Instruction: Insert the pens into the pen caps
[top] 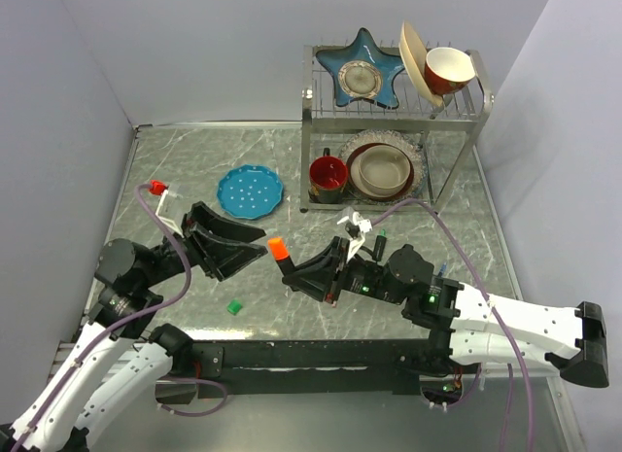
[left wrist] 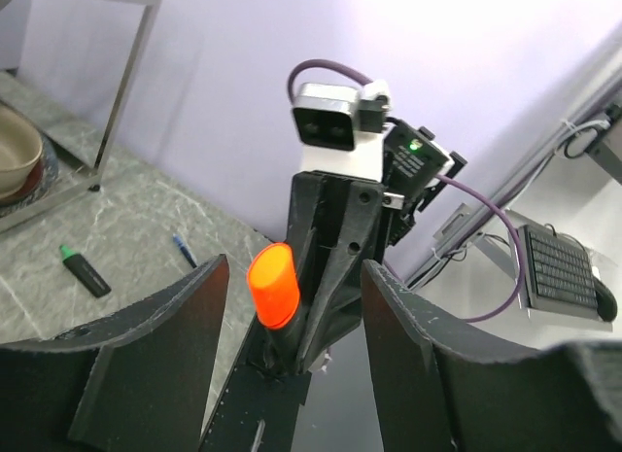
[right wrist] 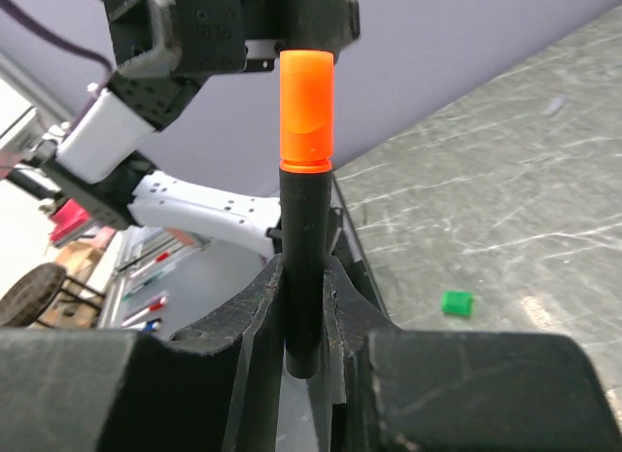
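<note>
My right gripper [right wrist: 303, 306] is shut on a stubby black marker [right wrist: 303, 258] and holds it upright; an orange cap [right wrist: 307, 107] sits on its top end. In the top view this orange cap [top: 276, 247] lies just off the tips of my left gripper [top: 258, 248], which is open with nothing between its fingers. From the left wrist the orange cap [left wrist: 273, 285] shows in the gap between the wide-apart fingers [left wrist: 194, 316]. A green cap [top: 234, 306] lies loose on the table. A black marker with a green end [left wrist: 83, 267] and a thin blue pen [left wrist: 185, 250] lie beyond.
A blue plate [top: 251, 191] sits at the back left of the table. The steel dish rack [top: 389, 121] with bowls, a red mug and plates stands at the back right. Grey walls close in both sides.
</note>
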### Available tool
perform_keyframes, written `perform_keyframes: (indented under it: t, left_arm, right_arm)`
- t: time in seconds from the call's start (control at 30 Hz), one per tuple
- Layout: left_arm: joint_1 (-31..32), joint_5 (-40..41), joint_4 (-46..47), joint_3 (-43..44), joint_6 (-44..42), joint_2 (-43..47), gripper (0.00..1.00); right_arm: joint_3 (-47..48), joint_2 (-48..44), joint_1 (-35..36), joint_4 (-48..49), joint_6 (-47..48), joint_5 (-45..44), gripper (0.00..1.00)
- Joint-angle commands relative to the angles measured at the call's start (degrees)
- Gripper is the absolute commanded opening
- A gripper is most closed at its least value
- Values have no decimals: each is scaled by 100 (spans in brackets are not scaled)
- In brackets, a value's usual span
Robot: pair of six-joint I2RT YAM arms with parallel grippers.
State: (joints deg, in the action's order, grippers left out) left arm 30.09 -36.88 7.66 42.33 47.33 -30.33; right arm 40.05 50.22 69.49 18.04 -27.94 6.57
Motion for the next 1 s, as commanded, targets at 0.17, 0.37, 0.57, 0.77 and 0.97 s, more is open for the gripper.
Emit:
perform_keyframes:
  t: [0.17,0.37,0.57,0.77,0.97]
  left_arm:
    - [15,-425,746,-286,110,-8,60]
    - [15,-556,895,-392,30,-114,57]
    - [15,-706,1211,-541,206,-123,57]
    - [15,-838,1299,-646,233,-44,50]
    - [15,-1057,1913,-1199,732,70,22]
  right_arm:
    - [-173,-38,-24,533,-159,319,0]
    - [-121,58,-15,568,-176,389,0]
    - [-68,173,-24,569,-238,433,0]
    - [2,260,-24,639,-299,494,0]
    - [73,357,-24,920,-448,635,0]
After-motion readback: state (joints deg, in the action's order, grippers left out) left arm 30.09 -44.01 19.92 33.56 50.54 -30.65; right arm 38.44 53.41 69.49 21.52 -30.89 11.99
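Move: The orange cap, on the marker the right hand holds upright-slanting, is about 5 cm to the right of the open left fingers, 1 cm ahead and 1 cm lower. From the right hand the cap is some 4 cm forward, 4 cm left and 4 cm up. Far below, roughly 35 cm under the left hand, the green block lies 6 cm to its left and level fore-and-aft; the green marker lies about 30 cm to its right and 17 cm ahead. The orange cap is brought in between the left fingers from both sides: the left hand sinks about 3 cm, easing a little back and right with a slight clockwise turn, then its half-open fingers narrow onto the cap's end from either side, mostly at the last. The right hand keeps its grip on the black body, drifting some 1.5 cm each down, back and left towards the left hand. ##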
